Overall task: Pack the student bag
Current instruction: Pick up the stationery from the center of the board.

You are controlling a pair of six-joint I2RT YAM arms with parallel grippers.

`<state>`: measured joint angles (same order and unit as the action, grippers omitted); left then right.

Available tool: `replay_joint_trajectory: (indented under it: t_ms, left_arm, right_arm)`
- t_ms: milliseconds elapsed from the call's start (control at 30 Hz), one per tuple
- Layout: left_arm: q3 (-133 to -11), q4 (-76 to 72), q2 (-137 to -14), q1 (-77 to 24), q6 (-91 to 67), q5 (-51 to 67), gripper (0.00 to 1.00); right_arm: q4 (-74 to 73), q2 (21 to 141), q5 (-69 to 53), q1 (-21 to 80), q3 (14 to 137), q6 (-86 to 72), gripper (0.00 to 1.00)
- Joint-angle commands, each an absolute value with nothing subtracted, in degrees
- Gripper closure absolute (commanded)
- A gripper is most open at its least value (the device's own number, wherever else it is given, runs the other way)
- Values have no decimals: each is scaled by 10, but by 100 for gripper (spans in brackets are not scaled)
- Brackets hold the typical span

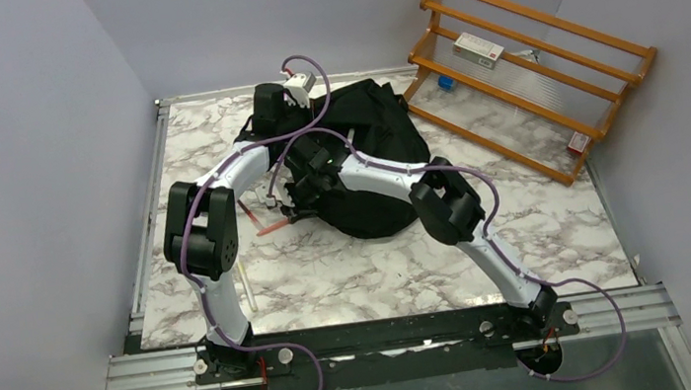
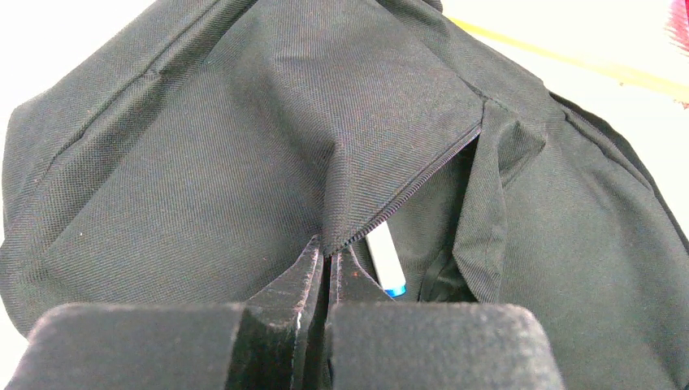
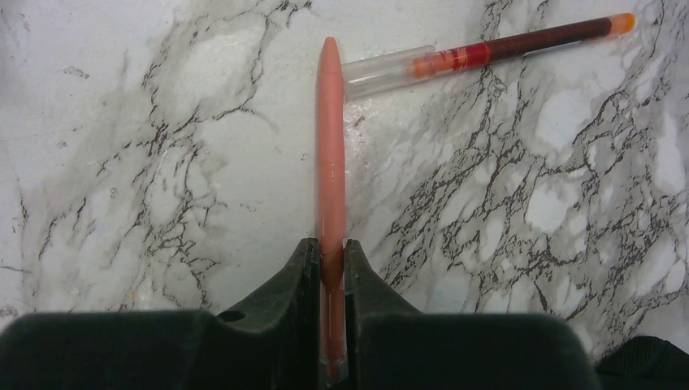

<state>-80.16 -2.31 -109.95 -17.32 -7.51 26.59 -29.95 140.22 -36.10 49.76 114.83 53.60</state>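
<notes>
The student bag (image 1: 371, 147) lies black and slumped at the back middle of the marble table. My left gripper (image 2: 329, 252) is shut on the zipper edge of the student bag (image 2: 203, 162), holding the flap up. A white pen with a blue end (image 2: 387, 264) shows inside the opening. Just left of the bag, my right gripper (image 3: 331, 244) is low over the table and shut on a salmon-red pen (image 3: 330, 146), which points away from the jaws. In the top view that pen (image 1: 271, 229) pokes out left of the right gripper (image 1: 292, 210).
A dark red pen with a clear cap and orange end (image 3: 487, 53) lies on the marble just beyond the held pen's tip. A white stick-like pen (image 1: 246, 287) lies near the left arm. An orange wooden rack (image 1: 524, 64) with small boxes stands at the back right.
</notes>
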Motion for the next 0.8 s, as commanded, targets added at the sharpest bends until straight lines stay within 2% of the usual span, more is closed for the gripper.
replay_joint_trajectory:
  t_ms: [0,67,333,767]
  left_arm:
    - [-818,-49,-1094,-188,-72,272,100]
    - [-818,-48,-1094,-188,-70,271,100]
    - [-820,-47,-1098,-188,-72,274,100]
    - [-822,-45,-1100,-188,-70,274,100]
  right_arm:
    - [-392,1444,-292,517,1125,544,96]
    - [-368,1418,-300,523,1097,544,99]
    - [-196,1256,-370,544,910,489,99]
    - [25,987,-391,544,618,344,99]
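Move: The right hand already has the pink pen between its fingertips, right at the board. The bag's opening, where the pen belongs, lies about 17 cm ahead, 13 cm to the right and roughly 5 cm higher. The red pen lies some 11 cm to the left and 3 cm farther out; the yellow pen 13 cm left and 15 cm back. From the left hand, the opening is about 3 cm back, 6 cm right and 5 cm below. Back towards the bases, low over the board at first, the right hand takes the pinched pink pen about 12 cm, drifting some 7 cm to the right, away from the red pen and the bag's opening; it then climbs about 5 cm late on, grip unchanged. The left hand keeps its pinch on the bag's edge and shifts a centimetre or so to the right. ##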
